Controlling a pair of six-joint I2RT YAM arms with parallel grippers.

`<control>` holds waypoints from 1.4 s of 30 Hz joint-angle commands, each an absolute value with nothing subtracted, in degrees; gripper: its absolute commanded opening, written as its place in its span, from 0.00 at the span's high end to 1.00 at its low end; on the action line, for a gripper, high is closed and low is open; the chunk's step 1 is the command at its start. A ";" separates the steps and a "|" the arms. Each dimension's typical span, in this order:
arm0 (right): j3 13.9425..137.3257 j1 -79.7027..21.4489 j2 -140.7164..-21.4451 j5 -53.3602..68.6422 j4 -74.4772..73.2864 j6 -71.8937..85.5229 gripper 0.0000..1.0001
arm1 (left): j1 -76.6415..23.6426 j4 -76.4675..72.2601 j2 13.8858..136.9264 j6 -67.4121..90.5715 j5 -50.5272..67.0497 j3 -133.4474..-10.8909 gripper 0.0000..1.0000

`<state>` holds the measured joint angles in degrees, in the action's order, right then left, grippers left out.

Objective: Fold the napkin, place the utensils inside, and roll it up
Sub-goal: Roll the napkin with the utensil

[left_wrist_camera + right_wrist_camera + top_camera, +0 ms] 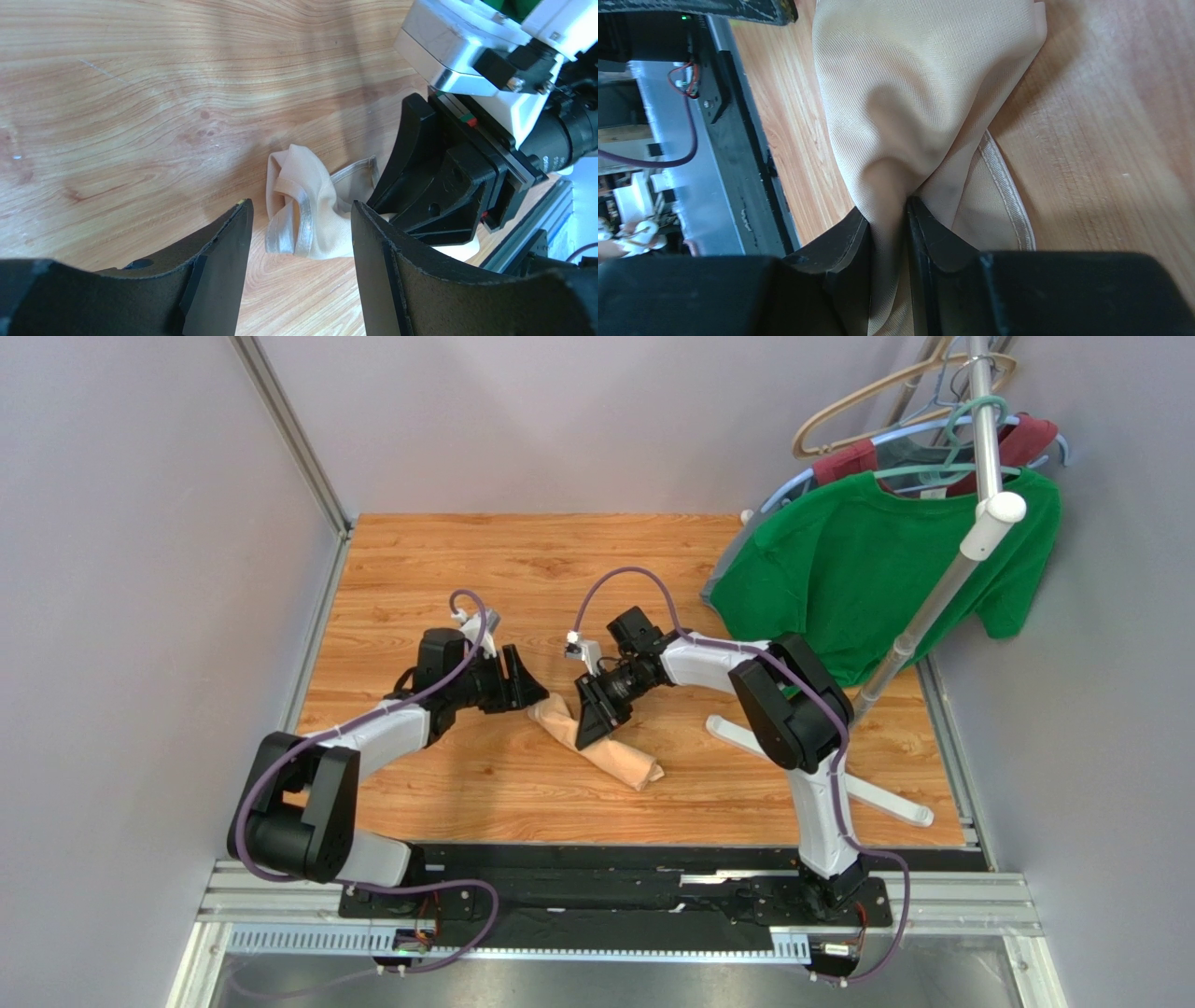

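The peach-tan napkin [617, 753] lies as a rolled, bunched bundle on the wooden table, slanting from upper left to lower right. My right gripper [596, 714] comes down on its upper part. In the right wrist view this gripper [887, 217] is shut on a fold of the napkin [913, 91]. My left gripper [522, 679] hovers just left of the bundle's end. The left wrist view shows it [300, 210] open, nothing between its fingers, with the napkin's hemmed end [309, 217] just beyond the tips and the right gripper's fingers [421, 182] behind. No utensils are in sight.
A white clothes rack stands at the right with a green T-shirt [870, 574] and hangers on it. Its white legs [842, 777] stretch across the table just right of the right arm. The metal rail [617, 903] runs along the near edge.
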<state>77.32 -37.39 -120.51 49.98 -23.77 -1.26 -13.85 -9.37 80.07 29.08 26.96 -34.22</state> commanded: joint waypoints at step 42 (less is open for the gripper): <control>77.52 -41.65 -105.30 24.37 -26.72 1.76 0.25 | -13.71 -0.35 86.40 30.23 30.23 -39.81 1.00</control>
<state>77.08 -36.67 -112.51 38.96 -27.29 3.38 -13.85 -2.44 85.80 30.15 30.55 -37.89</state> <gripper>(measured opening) 0.744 0.018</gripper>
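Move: Just below the left hand lies the napkin's left end, about 1 cm back, 2 cm to the right and 3 cm down. The roll slants from there towards the base, its right end some 15 cm to the left hand's right and 11 cm back. The right hand still grips the napkin's middle right at its fingertips, with the left end about 6 cm left and 5 cm ahead, and the right end 8 cm right and 5 cm back. Sinking about 3 cm while easing slightly back and right, the left hand tips its open fingers more steeply down and closes them on the napkin's left end. The right hand meanwhile keeps its pinch in place and rolls some 10 degrees further, then opens once the left has closed, rising and going forward and a little to the right, off the roll. ##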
